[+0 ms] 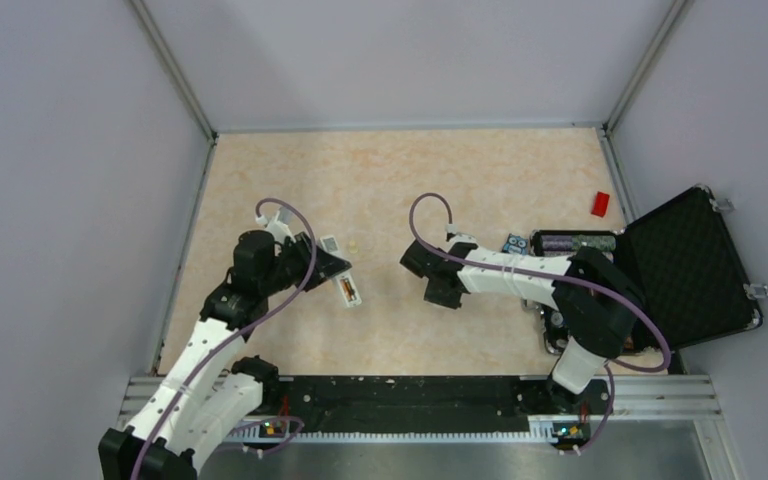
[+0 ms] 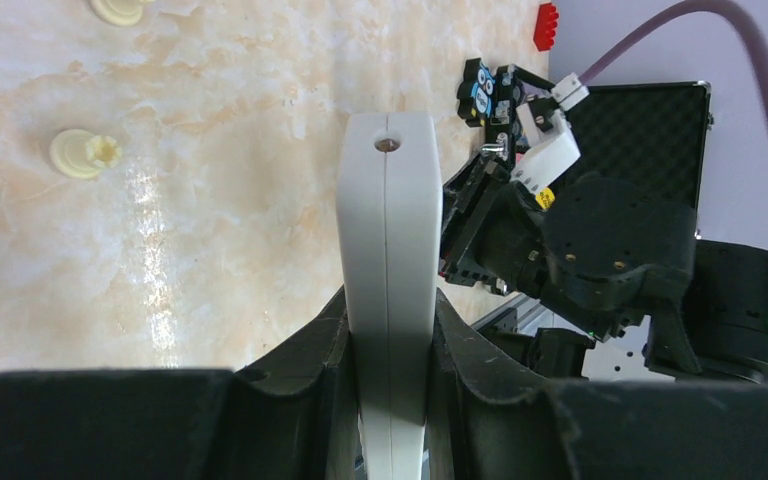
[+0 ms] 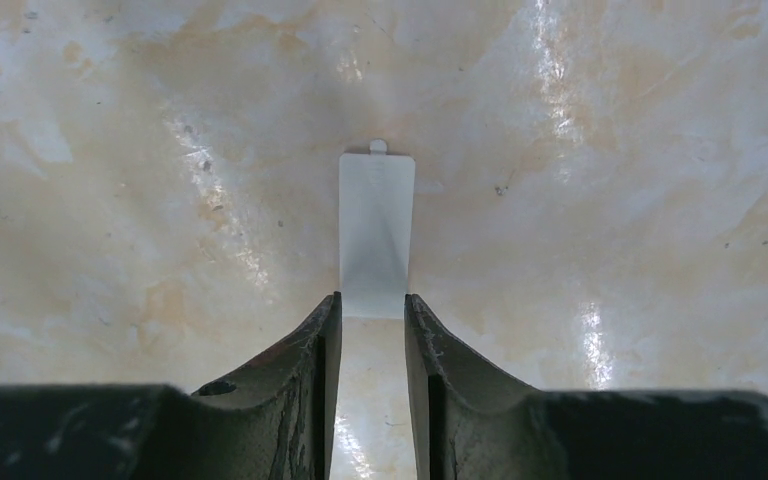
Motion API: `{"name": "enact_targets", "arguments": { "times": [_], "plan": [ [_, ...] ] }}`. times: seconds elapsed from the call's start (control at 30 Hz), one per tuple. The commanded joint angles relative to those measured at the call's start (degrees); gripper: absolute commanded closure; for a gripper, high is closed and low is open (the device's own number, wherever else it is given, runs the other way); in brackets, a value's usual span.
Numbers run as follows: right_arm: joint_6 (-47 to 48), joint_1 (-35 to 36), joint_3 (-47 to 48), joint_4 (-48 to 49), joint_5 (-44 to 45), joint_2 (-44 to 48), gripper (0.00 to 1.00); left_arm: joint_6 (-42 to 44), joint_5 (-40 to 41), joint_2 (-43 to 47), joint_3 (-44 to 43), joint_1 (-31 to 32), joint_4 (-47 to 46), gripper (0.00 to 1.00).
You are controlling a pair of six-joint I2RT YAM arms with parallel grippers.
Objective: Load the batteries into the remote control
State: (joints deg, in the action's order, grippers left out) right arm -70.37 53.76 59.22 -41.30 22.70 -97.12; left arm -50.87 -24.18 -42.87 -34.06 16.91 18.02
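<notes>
The remote control (image 2: 388,240) is a slim white bar, seen edge-on in the left wrist view. My left gripper (image 2: 390,300) is shut on its two sides. From above, the remote (image 1: 348,289) lies left of centre with its recess up. A copper-orange battery (image 1: 345,288) shows in that recess, and my left gripper (image 1: 332,270) is over it. My right gripper (image 3: 372,300) is opening at the near end of a small white cover plate (image 3: 377,230) with a tab, just above the table. In the top view my right gripper (image 1: 430,282) hides the plate.
An open black case (image 1: 690,265) stands at the right, with striped rolls (image 1: 570,241) and a small blue-faced figure (image 1: 516,243) beside it. A red brick (image 1: 600,203) lies at the back right. Cream lumps (image 2: 80,153) rest on the table beyond the remote.
</notes>
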Motion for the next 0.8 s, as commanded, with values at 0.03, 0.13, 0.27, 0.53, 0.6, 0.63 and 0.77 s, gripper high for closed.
{"name": "enact_targets", "arguments": {
  "times": [0.03, 0.13, 0.27, 0.53, 0.6, 0.63, 0.77],
  "plan": [
    [4.3, -0.3, 0.1, 0.8, 0.5, 5.6, 0.71, -0.6, -2.8, -2.3, 0.5, -0.3, -6.2, 1.0],
    [7.0, -0.3, 0.2, 0.9, 0.7, 7.3, 0.7, -1.0, -3.8, -4.2, 1.0, -0.3, -8.1, 1.0],
    [8.0, -0.3, 0.2, 0.0, 0.1, 7.0, 0.59, -1.1, -4.1, -5.9, 1.0, -0.3, -9.3, 1.0],
    [5.0, -0.3, 3.1, -2.3, -1.2, 0.4, 0.46, -0.6, -2.0, -5.9, 1.4, -0.3, -9.5, 1.0],
    [4.2, -0.5, 3.2, -2.1, -1.9, -1.1, 0.46, -0.5, -1.6, -5.7, 1.5, -0.3, -9.4, 1.0],
    [3.9, -0.8, 3.1, -1.9, -2.4, -1.7, 0.46, -0.4, -1.4, -5.5, 1.6, -0.3, -9.3, 1.0],
    [2.7, -1.8, 1.9, -0.2, -4.3, -2.6, 0.5, 0.2, -1.1, -5.2, 1.5, -0.3, -8.6, 1.0]
  ]
}}
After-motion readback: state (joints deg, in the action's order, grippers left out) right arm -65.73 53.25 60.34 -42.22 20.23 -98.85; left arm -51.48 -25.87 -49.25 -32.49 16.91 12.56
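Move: The battery cover lies flat on the table just under the right fingertips, its middle about 2 cm ahead, 1 cm right and 2 cm below. From that hand, the owl block is some 11 cm ahead and 14 cm right, 1 cm lower; the remote, held by the left hand, is roughly 18 cm left, 1 cm back and 16 cm higher. From the left hand the cover is about 19 cm right, level fore and aft, 18 cm down. Right hand lifts some 3 cm, opens, then sinks astride the cover's near end; left lowers remote 2 cm. ##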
